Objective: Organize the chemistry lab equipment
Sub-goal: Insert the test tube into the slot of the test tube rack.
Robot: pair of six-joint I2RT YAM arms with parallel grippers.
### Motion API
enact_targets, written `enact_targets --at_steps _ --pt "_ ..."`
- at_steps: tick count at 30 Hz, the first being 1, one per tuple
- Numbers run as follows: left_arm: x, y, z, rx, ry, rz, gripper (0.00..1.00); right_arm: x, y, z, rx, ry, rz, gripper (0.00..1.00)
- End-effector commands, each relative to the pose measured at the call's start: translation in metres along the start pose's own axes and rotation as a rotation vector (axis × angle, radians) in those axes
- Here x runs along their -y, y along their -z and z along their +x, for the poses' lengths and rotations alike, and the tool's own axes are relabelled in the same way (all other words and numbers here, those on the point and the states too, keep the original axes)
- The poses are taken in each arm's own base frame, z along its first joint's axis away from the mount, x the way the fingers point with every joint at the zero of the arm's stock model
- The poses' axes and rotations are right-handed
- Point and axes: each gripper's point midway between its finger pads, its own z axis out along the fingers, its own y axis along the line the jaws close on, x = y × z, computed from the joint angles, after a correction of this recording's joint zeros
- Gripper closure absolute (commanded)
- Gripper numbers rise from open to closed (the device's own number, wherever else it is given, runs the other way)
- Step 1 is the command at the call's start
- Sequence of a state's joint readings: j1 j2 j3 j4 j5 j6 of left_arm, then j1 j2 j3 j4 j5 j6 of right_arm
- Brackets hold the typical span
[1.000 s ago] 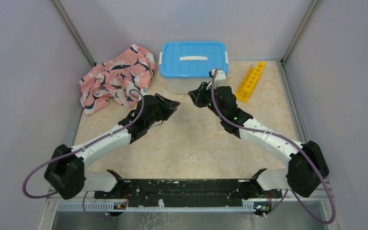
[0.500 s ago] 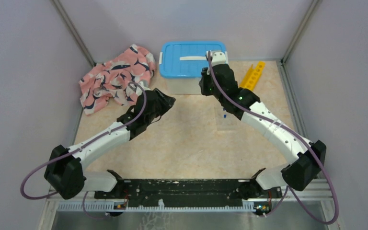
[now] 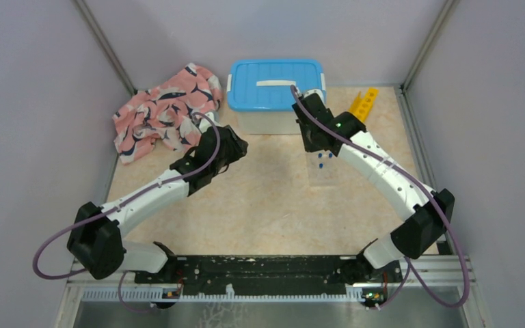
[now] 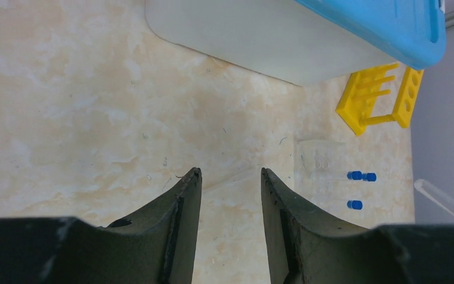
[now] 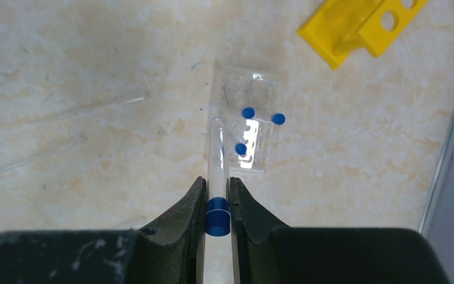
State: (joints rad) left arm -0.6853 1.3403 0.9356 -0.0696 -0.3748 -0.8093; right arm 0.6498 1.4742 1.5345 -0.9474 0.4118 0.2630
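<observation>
My right gripper (image 5: 216, 180) is shut on a thin clear tube (image 5: 215, 154) just above its blue cap (image 5: 217, 216). The tube points down, its tip beside a clear holder (image 5: 260, 89) on the table. In that holder stand three more blue-capped tubes (image 5: 248, 112). From above, the right gripper (image 3: 316, 140) hangs just over the holder (image 3: 325, 172). The yellow holed rack (image 3: 361, 106) lies to the right of the bin. My left gripper (image 4: 229, 174) is open over bare table with nothing between its fingers; from above the left gripper (image 3: 231, 147) sits left of centre.
A white bin with a blue lid (image 3: 275, 80) stands at the back centre. A pink whale-patterned cloth (image 3: 164, 113) is bunched at the back left. Walls close in the table on the left, right and back.
The right arm has swung from in front of the bin to the right, carrying the tube over the clear holder. The left gripper has drawn back a little to the left.
</observation>
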Motion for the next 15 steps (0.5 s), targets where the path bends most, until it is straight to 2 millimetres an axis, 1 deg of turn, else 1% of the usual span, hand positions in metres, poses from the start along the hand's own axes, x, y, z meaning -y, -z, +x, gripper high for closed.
enact_targets --at_steps 1,7,12,15 --pt "-0.004 0.007 -0.008 0.031 -0.074 -0.011 0.53 0.023 0.011 0.011 -0.073 0.003 0.078 0.96" --pt "-0.007 0.005 -0.005 0.033 -0.107 -0.010 0.53 0.044 0.013 0.025 -0.131 -0.008 0.135 0.96" --pt "-0.008 0.002 -0.003 0.027 -0.128 -0.011 0.53 0.051 0.006 0.041 -0.201 0.000 0.151 0.96" --pt "-0.008 0.002 -0.004 0.035 -0.136 -0.011 0.53 0.056 0.002 0.046 -0.228 0.000 0.163 0.96"
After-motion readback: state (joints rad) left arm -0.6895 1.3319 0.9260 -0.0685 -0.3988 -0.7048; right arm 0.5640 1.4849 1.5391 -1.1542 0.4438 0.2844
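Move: The clear test tube rack, three blue-capped tubes already in it, lies about 6 cm to the right of the right hand and 2 cm ahead, its middle some 18 cm below. The yellow rack is roughly 20 cm ahead and 22 cm right, about 20 cm down; the blue-lidded box is about 26 cm ahead, 11 cm left and 16 cm lower. From the idle left hand the clear rack is some 31 cm right, 2 cm back and 14 cm below. Still pinching the test tube by its blue cap, its glass end pointing out past the fingertips, the right hand carries it about 5 cm to the right towards the clear rack, drawing back and sinking some 2 cm each on the way. The wrist tips the fingers and tube about 10 degrees further down and swings slightly clockwise, slowing towards the end while the grip stays unchanged. ##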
